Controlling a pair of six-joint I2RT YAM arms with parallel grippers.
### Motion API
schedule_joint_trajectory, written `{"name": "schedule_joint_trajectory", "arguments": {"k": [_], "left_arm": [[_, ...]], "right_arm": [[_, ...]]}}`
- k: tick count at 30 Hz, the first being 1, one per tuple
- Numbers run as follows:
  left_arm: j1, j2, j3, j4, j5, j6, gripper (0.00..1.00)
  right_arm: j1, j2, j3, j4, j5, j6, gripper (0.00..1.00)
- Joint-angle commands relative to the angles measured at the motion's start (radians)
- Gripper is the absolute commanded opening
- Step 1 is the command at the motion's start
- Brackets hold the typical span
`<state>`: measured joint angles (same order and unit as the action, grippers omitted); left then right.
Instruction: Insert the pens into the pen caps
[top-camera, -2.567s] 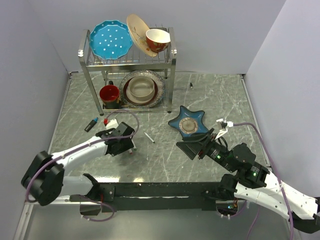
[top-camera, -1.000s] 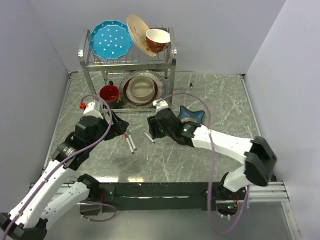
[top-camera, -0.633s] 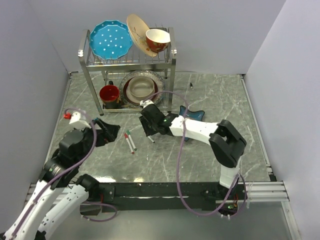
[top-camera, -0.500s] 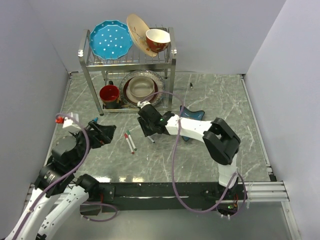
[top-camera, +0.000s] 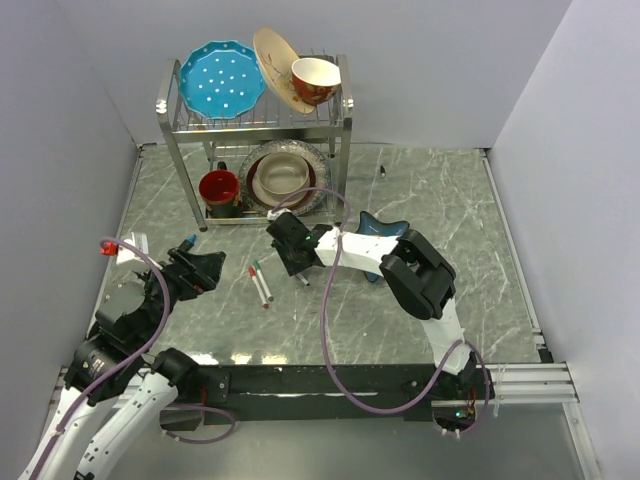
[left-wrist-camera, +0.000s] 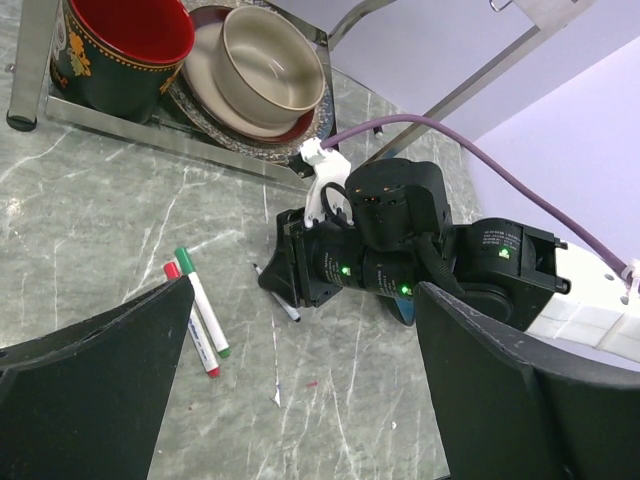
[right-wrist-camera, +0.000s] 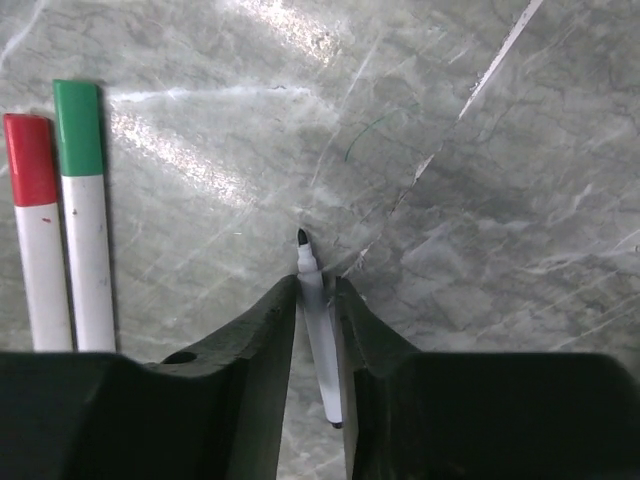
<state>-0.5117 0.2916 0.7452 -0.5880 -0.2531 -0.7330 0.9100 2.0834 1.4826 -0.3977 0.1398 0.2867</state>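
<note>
An uncapped white pen with a black tip (right-wrist-camera: 322, 330) lies on the marble table. My right gripper (right-wrist-camera: 317, 285) is lowered over it. Its fingers stand close on either side of the barrel, the left one touching and a sliver of gap at the right. From above, the right gripper (top-camera: 293, 262) sits mid-table. Two capped pens, one red (right-wrist-camera: 35, 250) and one green (right-wrist-camera: 85, 250), lie side by side to its left (top-camera: 261, 284). My left gripper (top-camera: 205, 268) hangs wide open and empty at the left. A blue-ended marker (top-camera: 188, 241) peeks out beside it. A tiny dark cap-like piece (top-camera: 383, 171) lies far back.
A metal dish rack (top-camera: 345, 110) stands at the back with a blue plate (top-camera: 220, 80), bowls, and a red mug (top-camera: 218, 187) below. A blue star-shaped dish (top-camera: 385, 228) lies under the right arm.
The right arm swung from the right side to mid-table and narrowed its jaws around the black-tipped pen. The left arm drew back to the left, leaving the red and green pens on the table.
</note>
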Motion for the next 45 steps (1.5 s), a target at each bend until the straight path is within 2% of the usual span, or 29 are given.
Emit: {"name": "schedule_joint_trajectory", "arguments": {"k": [1,5,7,13,17,22,25,31,32,39,42,45], "left_arm": [[0.001,0.0,-0.003,0.039,0.037,0.033,0.94],[0.001,0.001,-0.014,0.066,0.089,0.052,0.93],[0.001,0.026,-0.01,0.067,0.125,0.052,0.93],[0.001,0.115,0.013,0.08,0.283,0.057,0.85],[0.001,0.135,-0.013,0.105,0.403,0.017,0.84],[0.001,0.147,-0.108,0.246,0.558,-0.025,0.83],[0.001,0.179,-0.148,0.312,0.589,-0.048,0.81],[0.001,0.242,-0.182,0.471,0.67,-0.086,0.78],[0.001,0.25,-0.185,0.497,0.681,-0.101,0.77],[0.001,0.337,-0.199,0.689,0.79,-0.17,0.71],[0.001,0.369,-0.221,0.775,0.854,-0.19,0.7],[0.001,0.405,-0.227,0.791,0.871,-0.181,0.66]], "right_arm": [[0.006,0.02,0.021,-0.027,0.024,-0.004,0.25],[0.01,0.02,0.002,-0.033,0.06,-0.001,0.05],[0.01,0.0,-0.014,-0.026,0.067,0.008,0.0],[0.009,-0.127,-0.106,0.025,0.077,0.046,0.0],[0.009,-0.273,-0.179,0.086,0.043,0.092,0.0],[0.009,-0.448,-0.294,0.166,0.005,0.18,0.0],[0.009,-0.564,-0.35,0.213,-0.008,0.23,0.0],[0.01,-0.804,-0.516,0.396,-0.054,0.354,0.0],[0.012,-0.853,-0.539,0.481,-0.08,0.37,0.0],[0.018,-0.99,-0.686,0.738,-0.172,0.482,0.0],[0.027,-1.005,-0.708,0.786,-0.183,0.503,0.0],[0.035,-1.002,-0.702,0.796,-0.189,0.513,0.0]]}}
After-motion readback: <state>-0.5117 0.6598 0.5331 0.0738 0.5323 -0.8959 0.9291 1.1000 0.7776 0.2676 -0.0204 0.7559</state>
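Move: The bare pen lies right between the right hand's nearly closed fingertips, its middle about 1 cm below the hand point, black tip forward. From there the green-capped pen is some 9 cm left and 2 cm back, the red-capped pen about 10 cm left and 3 cm back; the star dish is roughly 18 cm to the right and 7 cm ahead. From the empty left hand, the bare pen is about 12 cm ahead, 19 cm right and 27 cm below. The right hand shuts its fingers on the bare pen and carries it up about 26 cm and some 10 cm back, rolling roughly 60 degrees so that the fingers swing from pointing down to nearly level, towards the left hand. The empty left hand meanwhile travels about 15 cm right towards the pen, dipping and coming back up on the way, while it turns some 45 degrees clockwise and narrows its fingers part-way, still short of touching the pen. ##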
